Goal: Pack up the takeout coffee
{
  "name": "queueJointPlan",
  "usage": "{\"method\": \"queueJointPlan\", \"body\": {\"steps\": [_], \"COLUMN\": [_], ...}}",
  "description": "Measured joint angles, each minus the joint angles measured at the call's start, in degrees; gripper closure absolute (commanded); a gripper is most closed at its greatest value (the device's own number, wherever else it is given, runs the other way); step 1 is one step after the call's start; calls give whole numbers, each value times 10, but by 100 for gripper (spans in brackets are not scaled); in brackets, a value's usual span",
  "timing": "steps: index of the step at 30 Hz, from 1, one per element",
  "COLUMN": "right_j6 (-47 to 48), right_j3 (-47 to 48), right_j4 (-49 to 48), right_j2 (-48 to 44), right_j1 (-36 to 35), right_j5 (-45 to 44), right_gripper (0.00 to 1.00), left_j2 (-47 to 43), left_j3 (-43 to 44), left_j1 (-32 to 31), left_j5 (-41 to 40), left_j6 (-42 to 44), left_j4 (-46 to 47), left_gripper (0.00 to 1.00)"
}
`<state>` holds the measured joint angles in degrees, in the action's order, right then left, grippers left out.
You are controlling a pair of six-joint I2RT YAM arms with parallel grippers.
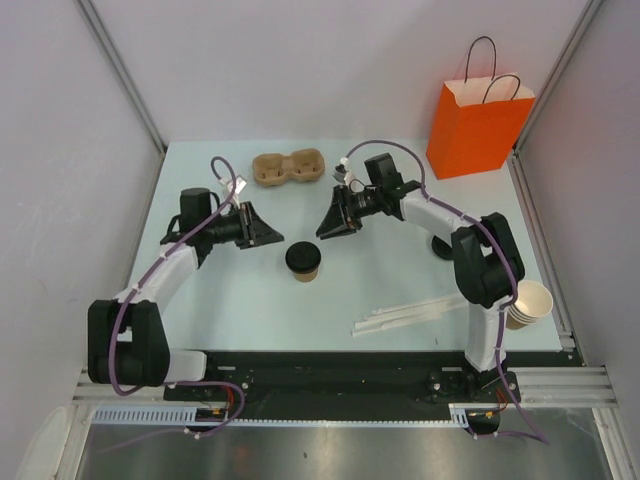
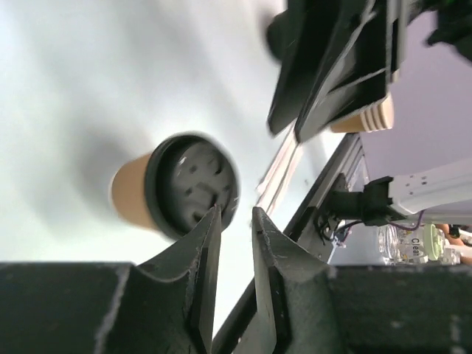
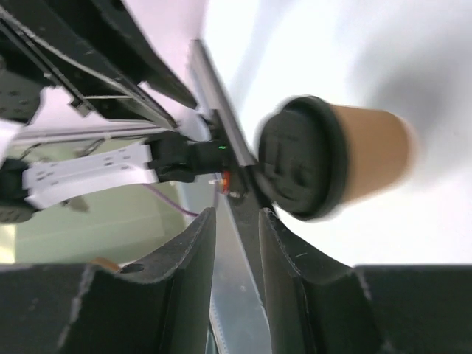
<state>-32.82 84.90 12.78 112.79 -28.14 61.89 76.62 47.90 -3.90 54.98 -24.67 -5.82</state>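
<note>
The takeout coffee [image 1: 303, 261], a tan paper cup with a black lid, stands upright on the pale table between my two grippers. The left gripper [image 1: 272, 238] hovers just to its upper left, the right gripper [image 1: 327, 226] just to its upper right. Neither touches it. In the left wrist view the cup [image 2: 181, 188] shows beyond the fingertips of the left gripper [image 2: 236, 214], whose jaws stand slightly apart with nothing between them. In the right wrist view the cup [image 3: 332, 158] lies to the right of the right gripper [image 3: 237, 215], which is also slightly open and holds nothing.
An orange paper bag [image 1: 478, 125] with handles stands at the back right. A brown cardboard cup carrier [image 1: 289, 167] lies at the back centre. A stack of lidless cups [image 1: 528, 303] sits at the right edge. Several pale stir sticks [image 1: 405, 317] lie near the front.
</note>
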Motion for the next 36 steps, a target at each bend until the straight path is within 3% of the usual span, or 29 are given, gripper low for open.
{"method": "queueJointPlan", "body": {"steps": [11,36], "right_j6": [90,73], "right_j3": [0,0], "right_j4": [116,108], "right_j2": [29,65], "right_j1": [3,-9], "right_j5": [-77,-76], "right_gripper": [66,71], "left_j2": [47,100], "left_j3": [-25,-25], "left_j1": [7,-11], "left_j5": [-54,-62], "left_j6": [48,50], "left_j4": [-70,-50], "left_gripper": [69,68]}}
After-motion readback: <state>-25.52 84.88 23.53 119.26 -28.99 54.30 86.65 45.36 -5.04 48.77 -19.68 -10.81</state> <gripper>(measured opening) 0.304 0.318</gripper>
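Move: The lidded coffee cup stands upright between the hands: its middle is about 6 cm to the left hand's right and 1 cm nearer the base, some 13 cm lower. From the right hand it lies about 5 cm left, 2 cm back and 12 cm down. The cardboard cup carrier is some 36 cm beyond the cup and 5 cm to its left; the straws lie 27 cm to the cup's right and 12 cm nearer. Both hands sink together by 8 to 9 cm from above to either side of the cup, spreading a centimetre or two apart on the way down, while their slightly open fingers tip some 10 to 15 degrees more steeply downward. Once down beside the lid they slow and ease back inward about a centimetre at most, each bringing a fingertip up against its own side of the black lid's rim, without closing the fingers on it. ##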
